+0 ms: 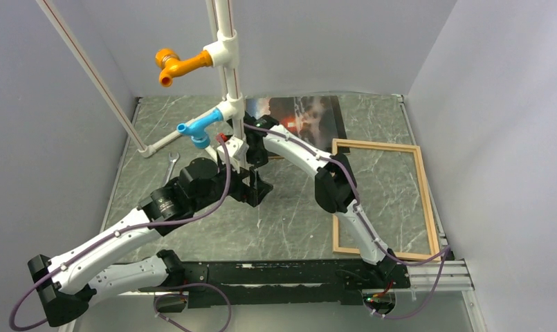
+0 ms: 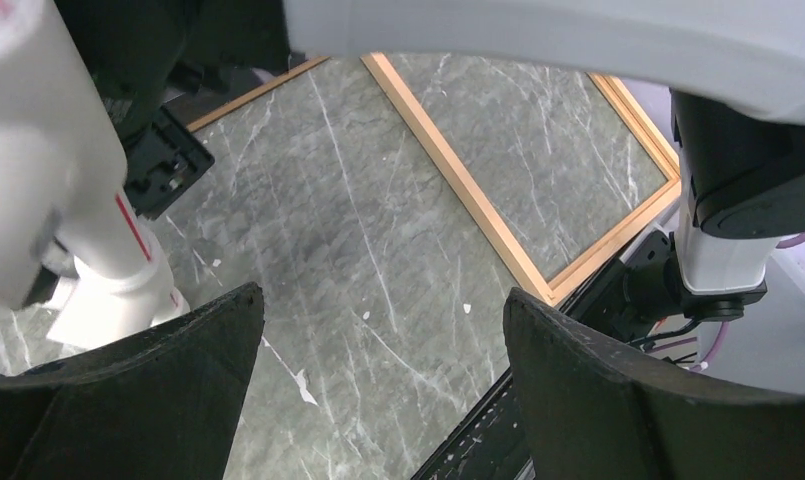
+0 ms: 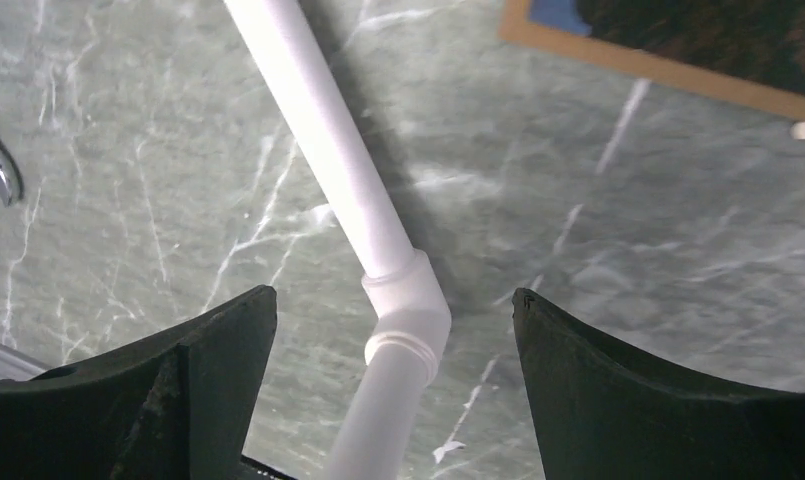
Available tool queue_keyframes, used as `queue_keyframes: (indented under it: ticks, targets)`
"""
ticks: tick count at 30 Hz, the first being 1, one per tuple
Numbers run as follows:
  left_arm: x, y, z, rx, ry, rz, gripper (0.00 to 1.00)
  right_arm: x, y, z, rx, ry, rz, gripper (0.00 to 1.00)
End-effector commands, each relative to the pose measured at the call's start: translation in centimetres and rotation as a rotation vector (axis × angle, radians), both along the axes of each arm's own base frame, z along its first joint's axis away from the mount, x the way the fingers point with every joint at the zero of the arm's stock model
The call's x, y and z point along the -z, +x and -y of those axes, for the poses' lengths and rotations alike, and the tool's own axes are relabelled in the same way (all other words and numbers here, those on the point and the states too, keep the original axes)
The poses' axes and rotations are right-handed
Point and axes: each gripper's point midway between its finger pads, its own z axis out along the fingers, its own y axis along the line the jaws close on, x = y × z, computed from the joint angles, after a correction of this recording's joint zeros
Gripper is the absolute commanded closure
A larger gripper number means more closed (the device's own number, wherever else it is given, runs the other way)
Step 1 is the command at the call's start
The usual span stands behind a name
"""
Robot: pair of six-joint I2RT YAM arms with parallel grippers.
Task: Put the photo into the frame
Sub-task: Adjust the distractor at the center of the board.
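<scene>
The photo [image 1: 299,116], a dark seascape with a glowing centre, lies face up at the back middle of the table; its corner, on a brown board [image 3: 658,75], shows in the right wrist view [image 3: 698,25]. The light wood frame [image 1: 427,200] lies flat at the right, with bare table inside it; it also shows in the left wrist view [image 2: 458,170]. My left gripper [image 1: 258,190] [image 2: 383,330] is open and empty over bare table, left of the frame. My right gripper [image 1: 253,149] [image 3: 393,310] is open and empty beside the pipe stand, just short of the photo's near left corner.
A white pipe stand [image 1: 227,83] with an orange fitting [image 1: 182,66] and a blue fitting [image 1: 199,128] rises at the back left; one pipe [image 3: 338,170] runs under my right jaws. A wrench [image 1: 171,166] lies left of it. Grey walls enclose the table.
</scene>
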Motion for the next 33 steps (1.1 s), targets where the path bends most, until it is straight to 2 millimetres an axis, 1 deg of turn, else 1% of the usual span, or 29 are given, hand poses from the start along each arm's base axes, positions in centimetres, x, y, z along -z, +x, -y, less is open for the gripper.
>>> queue_keyframes:
  ticks: [1,4,6,8,12,17,20,21,25,28,29,30,31,32,33]
  targets:
    - [-2.8,0.1,-0.2,-0.014,-0.046,0.04,0.07,-0.8,-2.4,-2.4,-0.037,0.038,-0.041,0.11]
    - [-2.7,0.1,0.1,-0.004,-0.041,0.035,0.07,-0.5,-2.5,-1.5,-0.032,0.016,-0.043,0.1]
    - [-2.5,0.2,0.4,0.001,-0.03,0.026,0.08,-0.6,-2.1,-0.4,-0.019,0.006,-0.039,0.09]
    - [-1.9,0.4,0.8,0.008,-0.003,0.009,0.08,-0.6,-1.6,1.2,0.004,0.004,-0.042,0.09]
    - [-0.6,0.7,2.4,0.044,0.046,-0.011,0.09,-0.8,0.0,5.7,0.062,-0.015,-0.029,0.08]
    - [0.3,0.9,5.3,0.097,0.08,0.007,0.1,-0.7,1.3,11.7,0.128,-0.033,-0.024,0.08]
    - [1.1,1.3,6.8,0.097,0.115,0.025,0.1,-1.0,1.7,14.5,0.149,-0.035,-0.014,0.07]
    - [1.4,1.7,7.3,0.083,0.132,0.031,0.1,-1.1,2.1,15.8,0.17,-0.047,-0.008,0.07]
    - [2.1,2.2,9.9,0.082,0.205,0.051,0.09,-1.4,3.2,19.2,0.218,-0.027,-0.005,0.07]
    - [2.8,3.9,11.5,0.014,0.25,0.005,0.09,-1.7,4.1,21.6,0.253,-0.02,0.0,0.07]
    - [3.7,4.6,12.2,-0.002,0.283,-0.011,0.08,-1.7,4.4,22.3,0.262,-0.015,0.0,0.07]
    - [4.1,5.3,12.6,-0.02,0.311,-0.017,0.08,-1.8,4.7,23.0,0.274,-0.008,-0.001,0.07]
    - [3.5,6.2,13.4,-0.041,0.322,-0.013,0.07,-1.9,5.0,23.6,0.287,-0.002,0.0,0.07]
    - [4.9,7.0,13.4,-0.058,0.379,-0.03,0.07,-2.0,5.3,24.2,0.3,0.008,0.002,0.06]
    - [4.3,8.3,13.9,-0.083,0.39,-0.031,0.07,-2.1,5.8,24.8,0.313,0.017,0.006,0.06]
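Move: The frame's left rail has its middle some 31 cm to the right of my right hand, about 7 cm back and 8 cm below. The foot of the distractor's pole is right under that hand, some 7 cm down, and the photo's middle lies about 21 cm ahead and 19 cm right. From my left hand, the rail is roughly 20 cm right, 8 cm ahead and 26 cm lower; the pole foot is 14 cm ahead, 11 cm left. With open fingers at the distractor's pole, my right hand nudges it a last 2 cm left and back. I then leave the pole and sweep right about 25 cm towards the frame's left rail, edging forward, dipping briefly and turning some 15 degrees clockwise. My left hand follows, open, sinking and swinging right about 13 cm, then also forward, its left side rolling up. ##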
